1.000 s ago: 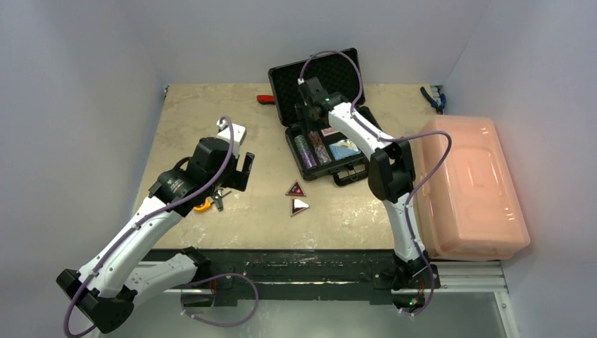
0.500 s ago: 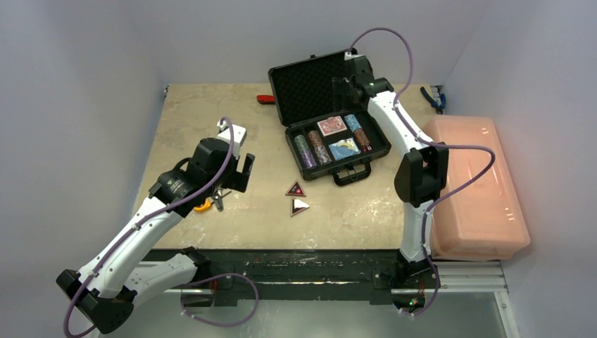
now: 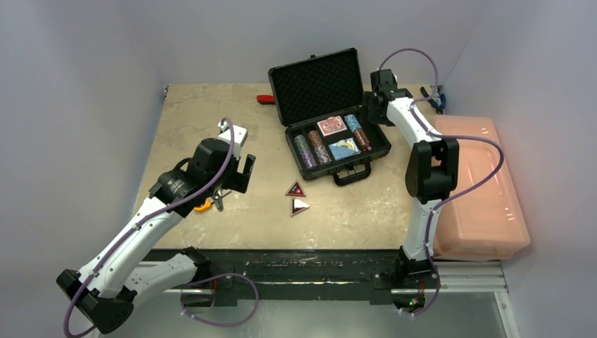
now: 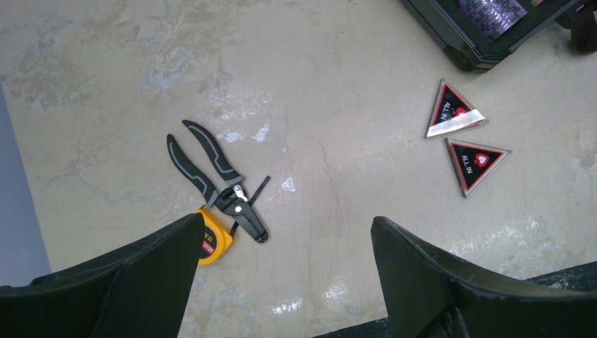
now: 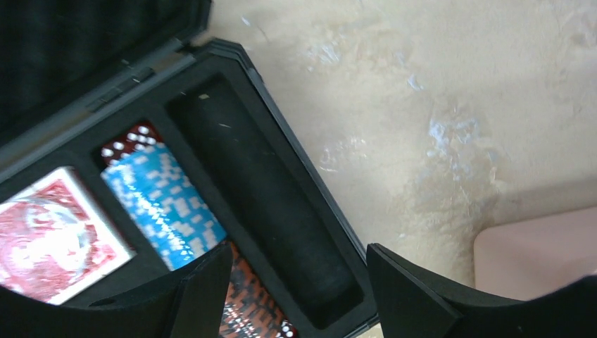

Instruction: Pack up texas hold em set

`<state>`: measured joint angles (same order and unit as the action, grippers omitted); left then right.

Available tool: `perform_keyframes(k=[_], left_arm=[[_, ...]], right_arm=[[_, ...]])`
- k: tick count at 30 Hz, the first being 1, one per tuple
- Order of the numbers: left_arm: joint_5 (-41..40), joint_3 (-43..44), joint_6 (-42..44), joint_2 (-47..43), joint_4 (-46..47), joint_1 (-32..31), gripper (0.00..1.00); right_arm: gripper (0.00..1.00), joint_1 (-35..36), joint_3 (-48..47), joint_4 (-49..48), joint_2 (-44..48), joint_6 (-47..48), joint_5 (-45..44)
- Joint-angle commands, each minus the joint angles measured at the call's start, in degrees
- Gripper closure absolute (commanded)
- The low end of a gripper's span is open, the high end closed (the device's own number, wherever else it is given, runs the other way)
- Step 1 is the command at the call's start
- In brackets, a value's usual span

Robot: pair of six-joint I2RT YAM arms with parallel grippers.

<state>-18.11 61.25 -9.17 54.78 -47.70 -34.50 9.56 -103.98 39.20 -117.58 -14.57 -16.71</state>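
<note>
The black briefcase (image 3: 366, 156) lies open at the back middle of the table, its lid (image 3: 317, 83) upright. Inside are chip stacks (image 3: 305, 150), a red card deck (image 3: 331, 126) and a blue deck (image 3: 344, 149). Two triangular markers (image 3: 296, 189) (image 4: 454, 114) lie on the table in front of the case. My right gripper (image 3: 371, 110) (image 5: 299, 248) hangs open over the case's right end, above an empty foam slot (image 5: 267, 204) beside a blue chip stack (image 5: 165, 204). My left gripper (image 3: 243, 169) (image 4: 285, 222) is open above bare table, left of the markers.
Grey-handled pliers (image 4: 218, 179) and a yellow tape measure (image 4: 213, 243) lie just under the left gripper. A large pink bin (image 3: 472, 183) fills the right edge of the table. Blue-handled pliers (image 3: 433, 98) and a red tool (image 3: 265, 99) lie along the back wall.
The right arm has swung from over the case's left part, across the lid, to its far right corner. The left arm has not moved.
</note>
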Motion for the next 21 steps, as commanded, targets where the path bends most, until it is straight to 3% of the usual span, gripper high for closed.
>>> perform_keyframes(k=[1,10,21], left_arm=[[0.88,0.01,0.80,-0.38,1.14,0.31,0.12],[0.88,-0.08,0.74,-0.38,1.15,0.31,0.12],[1.13,-0.01,0.73,-0.20,1.12,0.31,0.12]], right_arm=[[0.26,-0.77,3.28,-3.09,1.60,-1.84,-2.14],[0.32,-3.79,7.27,-5.94,0.15,-2.25,-2.23],[0.52,-5.32,8.31,-6.94,-2.07,-1.00,0.08]])
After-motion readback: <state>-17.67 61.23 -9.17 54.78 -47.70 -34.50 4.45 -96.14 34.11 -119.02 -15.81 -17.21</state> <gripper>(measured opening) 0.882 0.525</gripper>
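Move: The case's right rim lies about 4 cm to the right of the right hand and roughly 7 cm below it, level with it fore and aft. At much the same depth, the blue chips lie some 6 cm left and 4 cm ahead, the brown chips 3 cm left and 2 cm nearer the base, and the red playing cards about 12 cm left and 3 cm ahead. From the idle left hand the rim is some 40 cm right, 25 cm ahead and 16 cm lower. The right hand, empty, sinks about 5 cm and shifts nearly as far to the right, easing back about a centimetre early on, so that it leaves the space over the case's empty right-hand slot and comes down at the right rim, a finger on either side of it. Meanwhile its fingers draw in from about three-quarters open to half open, and the wrist turns some 5 degrees clockwise while tipping slightly further down; whether the fingers touch the rim yet can't be seen. ##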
